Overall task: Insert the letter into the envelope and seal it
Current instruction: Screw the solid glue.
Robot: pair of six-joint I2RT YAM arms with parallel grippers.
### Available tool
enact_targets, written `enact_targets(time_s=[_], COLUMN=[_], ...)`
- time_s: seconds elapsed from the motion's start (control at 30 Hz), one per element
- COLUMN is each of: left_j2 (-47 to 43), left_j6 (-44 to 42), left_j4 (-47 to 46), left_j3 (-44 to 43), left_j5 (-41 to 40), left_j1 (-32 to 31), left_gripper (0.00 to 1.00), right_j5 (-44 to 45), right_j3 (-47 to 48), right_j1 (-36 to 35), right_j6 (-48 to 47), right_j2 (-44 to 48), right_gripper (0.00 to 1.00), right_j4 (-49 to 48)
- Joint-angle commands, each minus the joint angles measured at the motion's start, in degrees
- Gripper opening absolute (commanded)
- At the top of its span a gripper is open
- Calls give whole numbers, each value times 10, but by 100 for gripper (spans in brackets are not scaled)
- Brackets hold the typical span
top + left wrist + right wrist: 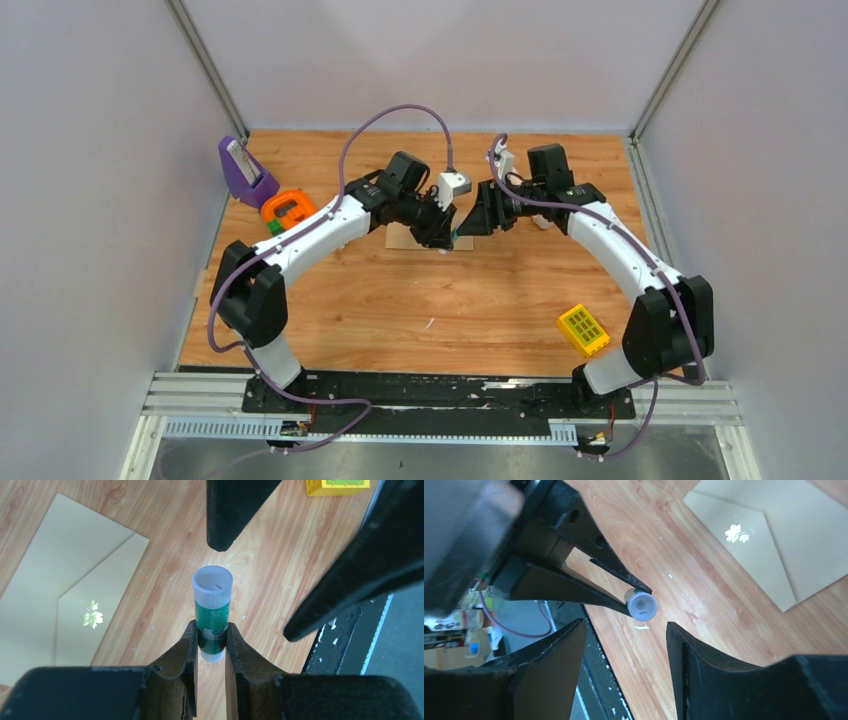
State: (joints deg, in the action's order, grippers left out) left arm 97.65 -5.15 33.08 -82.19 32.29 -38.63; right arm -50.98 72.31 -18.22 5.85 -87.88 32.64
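The tan envelope (pixel 45 570) lies flat on the wooden table, its pointed flap with a pale flower mark (pixel 735 532) lying over the body. From above, the envelope (pixel 405 238) is half covered by the two wrists. The letter is hidden. My left gripper (pixel 212 630) is shut on a green glue stick (pixel 212 600) with a white cap, held above the table beside the envelope. My right gripper (pixel 625 625) is open and empty, facing the white cap of the glue stick (pixel 641 605) at a short distance. Its dark fingers (pixel 230 510) frame the stick without touching it.
A purple holder (pixel 245 172) and an orange and green object (pixel 287 210) sit at the back left. A yellow block (pixel 583 330) lies near the right arm's base. A small white scrap (pixel 430 322) is on the wood, and a black rail (pixel 440 390) runs along the near edge.
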Motion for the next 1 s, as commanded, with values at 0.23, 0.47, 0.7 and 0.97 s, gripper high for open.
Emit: enact_targets(time_s=[0.23, 0.47, 0.7, 0.97], left_j2=[-25, -28, -26, -27], left_j6=[14, 12, 15, 17], left_j4=[-25, -26, -28, -29], left_j3=[-1, 2, 0, 0], left_j5=[-1, -7, -6, -4], left_j1=[0, 0, 2, 4], left_gripper=[0, 0, 0, 0], right_j5=[96, 105, 109, 91], right_j3=[-33, -35, -41, -40], right_j1=[-27, -32, -34, -34], right_j6=[48, 54, 56, 59], right_j2=[39, 20, 16, 10], right_gripper=[54, 49, 45, 28], right_j4=[-133, -132, -134, -136])
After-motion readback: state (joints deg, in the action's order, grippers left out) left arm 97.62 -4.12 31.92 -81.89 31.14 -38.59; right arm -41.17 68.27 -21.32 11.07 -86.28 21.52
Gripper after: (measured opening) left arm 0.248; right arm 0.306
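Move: The left hand holds the solid glue by its lower part, the glue's middle about 1 cm ahead, 1 cm right and 1 cm above that hand's finger pads. From the right hand, its fingers open and empty, the glue's middle lies roughly 1 cm ahead, 2 cm left and 2 cm lower. On the table some 18 cm below the right hand are the envelope, about 3 cm ahead and 7 cm left, and the pink stick, 10 cm ahead and 14 cm right. The right hand rises about 1 cm while easing forward towards the free upper end of the solid glue, then sinks some 2 cm, ending roughly 2 cm farther forward and 1 cm farther left, the wrist turning a little, under 10 degrees, clockwise. Its fingers close in two stages from well open to about half that gap, one pad on each side of the glue's upper end, and pinch it, while the left hand stays in place and keeps its grip on the lower part. ##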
